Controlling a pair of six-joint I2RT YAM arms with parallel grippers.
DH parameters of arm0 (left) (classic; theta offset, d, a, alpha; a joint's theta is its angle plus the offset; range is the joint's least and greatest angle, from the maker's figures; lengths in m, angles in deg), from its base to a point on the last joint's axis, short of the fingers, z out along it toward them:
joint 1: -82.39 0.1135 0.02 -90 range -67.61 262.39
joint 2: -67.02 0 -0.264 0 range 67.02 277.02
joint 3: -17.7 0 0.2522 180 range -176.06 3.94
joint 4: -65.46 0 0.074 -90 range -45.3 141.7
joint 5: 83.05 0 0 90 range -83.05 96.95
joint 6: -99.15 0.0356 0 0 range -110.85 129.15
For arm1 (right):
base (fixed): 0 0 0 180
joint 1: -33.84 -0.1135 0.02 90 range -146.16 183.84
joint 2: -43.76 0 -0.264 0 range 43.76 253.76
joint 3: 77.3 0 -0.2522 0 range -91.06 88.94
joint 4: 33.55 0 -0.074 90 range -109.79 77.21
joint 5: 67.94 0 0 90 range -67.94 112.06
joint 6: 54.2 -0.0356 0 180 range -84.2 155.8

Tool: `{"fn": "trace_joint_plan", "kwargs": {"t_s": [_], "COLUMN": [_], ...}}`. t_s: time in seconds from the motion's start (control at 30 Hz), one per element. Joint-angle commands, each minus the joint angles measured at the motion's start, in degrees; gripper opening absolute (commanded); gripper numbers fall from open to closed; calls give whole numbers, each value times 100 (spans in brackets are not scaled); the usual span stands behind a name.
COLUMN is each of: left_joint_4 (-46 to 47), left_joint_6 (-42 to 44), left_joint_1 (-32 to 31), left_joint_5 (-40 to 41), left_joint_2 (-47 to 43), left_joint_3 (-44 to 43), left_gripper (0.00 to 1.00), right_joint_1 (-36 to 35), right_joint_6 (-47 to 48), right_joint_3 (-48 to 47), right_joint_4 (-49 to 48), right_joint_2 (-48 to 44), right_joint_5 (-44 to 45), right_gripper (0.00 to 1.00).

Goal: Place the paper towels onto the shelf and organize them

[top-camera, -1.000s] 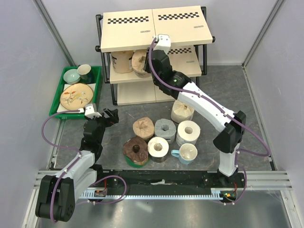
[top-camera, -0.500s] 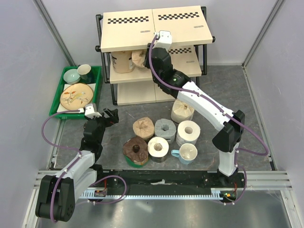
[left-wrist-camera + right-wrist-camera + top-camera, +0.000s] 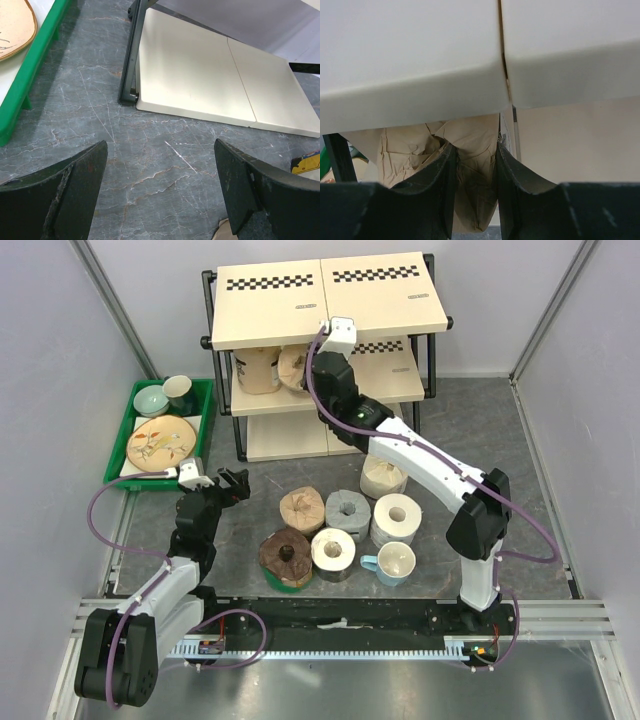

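Observation:
The shelf stands at the back, its top board filling the upper right wrist view. My right gripper reaches under that board at the middle tier, shut on a tan paper towel roll, whose crumpled wrap is pinched between the fingers. A cream roll sits to its left on the same tier. Tan, grey, white, dark brown, cream and another cream roll lie on the floor. My left gripper hangs open over bare floor.
A green tray of dishes sits left of the shelf, its wall close to my left gripper. A light blue mug stands by the floor rolls. The shelf's bottom board lies ahead of the left gripper. Grey walls close both sides.
My right gripper has pushed the tan roll a little further left and deeper under the top board. The left arm has not moved.

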Motion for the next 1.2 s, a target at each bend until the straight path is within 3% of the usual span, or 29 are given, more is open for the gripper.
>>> {"fn": "trace_joint_plan", "kwargs": {"t_s": [0.0,0.43,0.57,0.6,0.7,1.17], "left_joint_4": [247,247,247,247,238,247], "left_joint_6": [-128,-128,-128,-128,-128,-128], "left_joint_1": [1,1,1,1,1,1], "left_joint_5": [114,122,114,122,122,123], "left_joint_2": [-48,-57,-48,-48,-48,-48], "left_joint_3": [1,1,9,1,1,1], "left_gripper": [94,94,94,94,94,94], "right_joint_1": [19,19,19,19,19,19], "right_joint_6": [94,253,244,236,235,183], "right_joint_3": [298,298,298,298,316,702], "right_joint_4": [-778,-936,-936,-936,-945,-1059], "right_joint_2": [-296,-200,-173,-173,-191,-472], "right_joint_5": [111,199,199,199,173,-37], "right_gripper": [31,33,47,55,62,68]}}
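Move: On the middle shelf, beneath the upper one, the brown paper towel roll is already pinched by its wrapping. Its middle lies about 6 cm ahead of the right hand, 3 cm to its left and 4 cm below. The first shelved roll stands about 13 cm to the hand's left, 5 cm ahead and also some 4 cm down. From the idle left hand the pinched roll is roughly 21 cm ahead, 24 cm to the right and 18 cm higher. Staying almost in place at the middle shelf, the right hand sinks about half a centimetre and eases forward as little, still gripping the roll's wrapping. It then holds there and spreads its fingers from under half open to about two thirds, letting go of the paper, without backing away. ##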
